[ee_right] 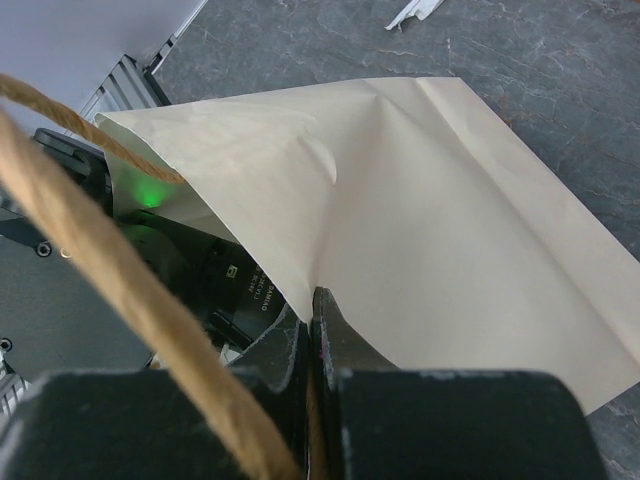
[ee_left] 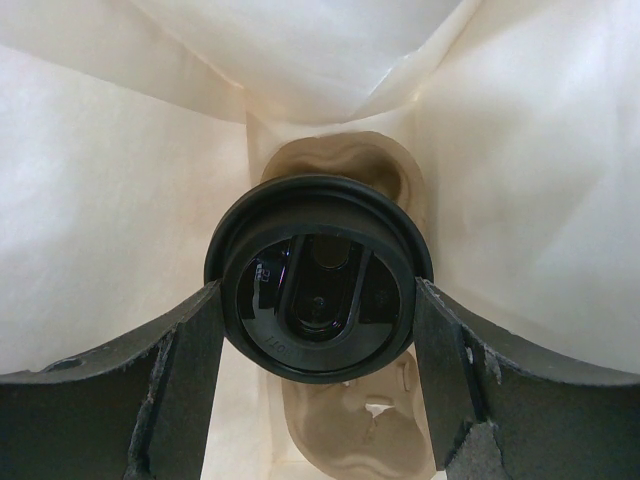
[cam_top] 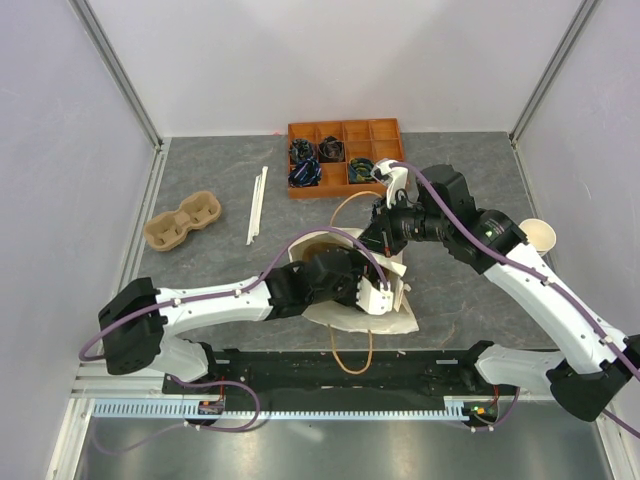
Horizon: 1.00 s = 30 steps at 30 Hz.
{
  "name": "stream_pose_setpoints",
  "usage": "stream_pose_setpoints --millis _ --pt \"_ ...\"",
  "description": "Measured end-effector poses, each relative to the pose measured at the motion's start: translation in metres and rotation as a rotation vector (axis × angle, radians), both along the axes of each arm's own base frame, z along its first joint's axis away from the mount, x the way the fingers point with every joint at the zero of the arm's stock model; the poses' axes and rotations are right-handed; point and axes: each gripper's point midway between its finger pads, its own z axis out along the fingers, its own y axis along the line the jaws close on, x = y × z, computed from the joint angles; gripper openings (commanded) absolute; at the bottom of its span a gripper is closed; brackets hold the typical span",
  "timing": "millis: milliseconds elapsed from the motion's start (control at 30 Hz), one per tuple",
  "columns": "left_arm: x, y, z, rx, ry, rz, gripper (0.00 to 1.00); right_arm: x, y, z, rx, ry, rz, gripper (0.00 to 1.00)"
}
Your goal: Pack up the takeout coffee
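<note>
The takeout coffee shows in the left wrist view as a round black lid [ee_left: 318, 290] facing the camera, deep inside the cream paper bag [ee_left: 110, 200]. My left gripper [ee_left: 316, 300] has a finger on each side of the lid and holds it above a brown pulp carrier [ee_left: 350, 430] at the bag's bottom. From above, the left gripper [cam_top: 375, 297] reaches into the bag [cam_top: 392, 320], and the cup is hidden. My right gripper [ee_right: 315, 300] is shut on the bag's edge [ee_right: 430, 220], with the twine handle [ee_right: 120, 280] across its view. From above it [cam_top: 378, 238] is at the bag's far side.
A second pulp carrier [cam_top: 183, 220] lies at the left. White straws [cam_top: 257, 205] lie beside it. An orange compartment tray [cam_top: 345, 158] stands at the back. A lidless tan cup [cam_top: 538, 236] stands at the right. A twine handle loop [cam_top: 352, 360] hangs over the near edge.
</note>
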Motion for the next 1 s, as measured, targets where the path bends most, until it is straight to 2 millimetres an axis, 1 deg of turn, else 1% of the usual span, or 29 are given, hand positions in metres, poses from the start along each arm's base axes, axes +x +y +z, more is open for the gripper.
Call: stream_pose_setpoints --millis 300,433,667,700,733,767,800,900,933,1000 --pt "0.002 -0.002 -0.010 0.017 0.008 -0.001 0.14 0.000 0.002 -0.003 -0.001 0.015 0.010 0.00" --pt "0.006 -0.002 -0.010 0.030 0.029 -0.003 0.14 0.002 0.003 -0.005 0.001 0.023 0.014 0.00" --pt "0.020 -0.002 -0.011 0.065 0.101 0.000 0.13 0.017 0.002 -0.006 -0.004 0.025 0.001 0.00" --pt "0.020 -0.002 -0.011 0.069 0.108 -0.002 0.13 0.018 0.002 -0.006 -0.004 0.026 0.002 0.01" --pt "0.020 -0.002 -0.012 0.071 0.114 -0.003 0.13 0.020 0.002 -0.006 -0.005 0.024 0.003 0.11" --pt "0.021 -0.001 -0.011 0.075 0.120 -0.002 0.14 0.022 0.001 -0.005 -0.006 0.023 0.003 0.15" --pt "0.022 -0.001 -0.011 0.079 0.126 -0.005 0.14 0.024 0.001 -0.004 -0.008 0.026 0.002 0.17" --pt "0.025 -0.002 -0.012 0.091 0.148 -0.004 0.14 0.030 -0.001 -0.002 -0.010 0.032 0.003 0.30" --pt "0.027 -0.002 -0.012 0.093 0.157 -0.005 0.14 0.033 -0.002 -0.002 -0.011 0.036 -0.001 0.39" --pt "0.029 -0.002 -0.014 0.100 0.174 -0.004 0.15 0.040 -0.004 -0.002 -0.012 0.046 -0.012 0.47"
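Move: Below the lidded coffee cup in the left hand's grip, the cup carrier on the takeout bag's floor lies roughly 10 cm down, about 3 cm right and 1 cm ahead. The compartment tray stands some 27 cm ahead and 3 cm left of the left hand, the white straws some 15 cm ahead and 24 cm left, both on the table about 14 cm lower. From the right hand, pinching the bag's rim, the carrier is about 24 cm below, 2 cm back and 2 cm left. Sinking just over 1 cm inside the bag first, the left hand then carries the still-gripped cup about 3 cm forward, its wrist tipping forward and down some 10 degrees. Alongside it, the right hand takes the rim about 4 cm forward towards the tray, then its fingers open to roughly a third, ending their pinch with the paper still between them. ##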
